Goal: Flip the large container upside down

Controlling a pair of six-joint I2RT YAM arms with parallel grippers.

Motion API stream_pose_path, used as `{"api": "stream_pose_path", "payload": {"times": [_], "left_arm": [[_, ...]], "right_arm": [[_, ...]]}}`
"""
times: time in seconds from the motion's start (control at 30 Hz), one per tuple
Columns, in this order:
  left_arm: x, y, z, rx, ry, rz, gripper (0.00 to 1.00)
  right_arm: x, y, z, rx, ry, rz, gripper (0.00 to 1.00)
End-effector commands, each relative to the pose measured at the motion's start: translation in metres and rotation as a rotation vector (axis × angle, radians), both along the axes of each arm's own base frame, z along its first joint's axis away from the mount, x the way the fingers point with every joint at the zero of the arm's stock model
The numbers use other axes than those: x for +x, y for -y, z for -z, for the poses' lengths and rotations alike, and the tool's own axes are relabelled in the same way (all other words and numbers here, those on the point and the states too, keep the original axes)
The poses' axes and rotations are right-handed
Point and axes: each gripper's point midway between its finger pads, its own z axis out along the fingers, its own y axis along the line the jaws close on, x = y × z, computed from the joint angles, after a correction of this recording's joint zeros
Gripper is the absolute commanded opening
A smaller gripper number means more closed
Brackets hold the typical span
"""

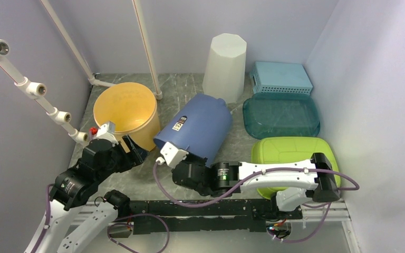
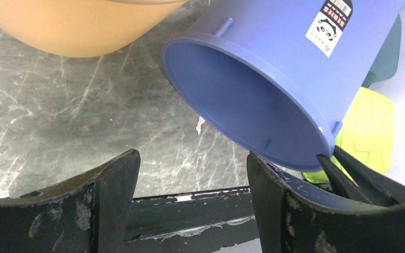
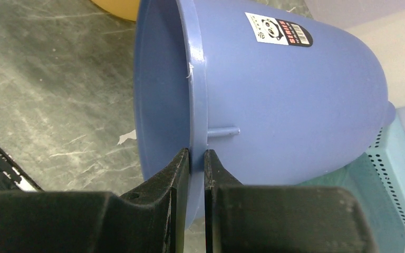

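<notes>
The large container is a blue bucket [image 1: 198, 126] with a barcode sticker. It is tipped over, its open mouth facing the near left and its base raised toward the back right. My right gripper [image 1: 183, 158] is shut on its rim; in the right wrist view [image 3: 196, 155] one finger is inside and one outside the rim of the bucket [image 3: 295, 100]. My left gripper [image 1: 132, 147] stands open just left of the mouth, holding nothing. In the left wrist view, the gripper [image 2: 192, 163] sits below the hollow bucket [image 2: 274, 68].
An orange bucket [image 1: 126, 108] stands close to the left of the blue one. Behind are a tall white bin [image 1: 225, 60] and a light blue perforated box [image 1: 280, 77]. A teal lid [image 1: 280, 116] and a green lid [image 1: 290, 153] lie at the right. White pipes [image 1: 31, 87] cross the left side.
</notes>
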Motion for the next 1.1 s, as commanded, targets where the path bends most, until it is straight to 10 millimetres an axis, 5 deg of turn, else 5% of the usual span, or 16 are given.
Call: {"api": "stream_pose_path", "payload": {"times": [0.0, 1.07], "left_arm": [[-0.002, -0.010, -0.019, -0.005, 0.053, -0.040, 0.79], [-0.023, -0.034, -0.018, 0.035, 0.098, -0.076, 0.80]], "right_arm": [[-0.028, 0.001, 0.043, -0.165, -0.077, -0.083, 0.00], [-0.074, -0.012, 0.081, -0.209, -0.181, -0.217, 0.00]]}}
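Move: The right hand has hold of the blue container's rim; the middle of that tilted container lies about 11 cm ahead, 4 cm to the hand's right and roughly 5 cm lower. The yellow container is some 19 cm left and 12 cm ahead, the upturned white one about 30 cm ahead and 13 cm right, both some 8 cm lower. From the left hand the blue container is about 18 cm right, 11 cm ahead and 4 cm lower. Right hand keeps pinching the blue rim, drawing back about 5 cm, left and down; open left hand backs off leftward. ##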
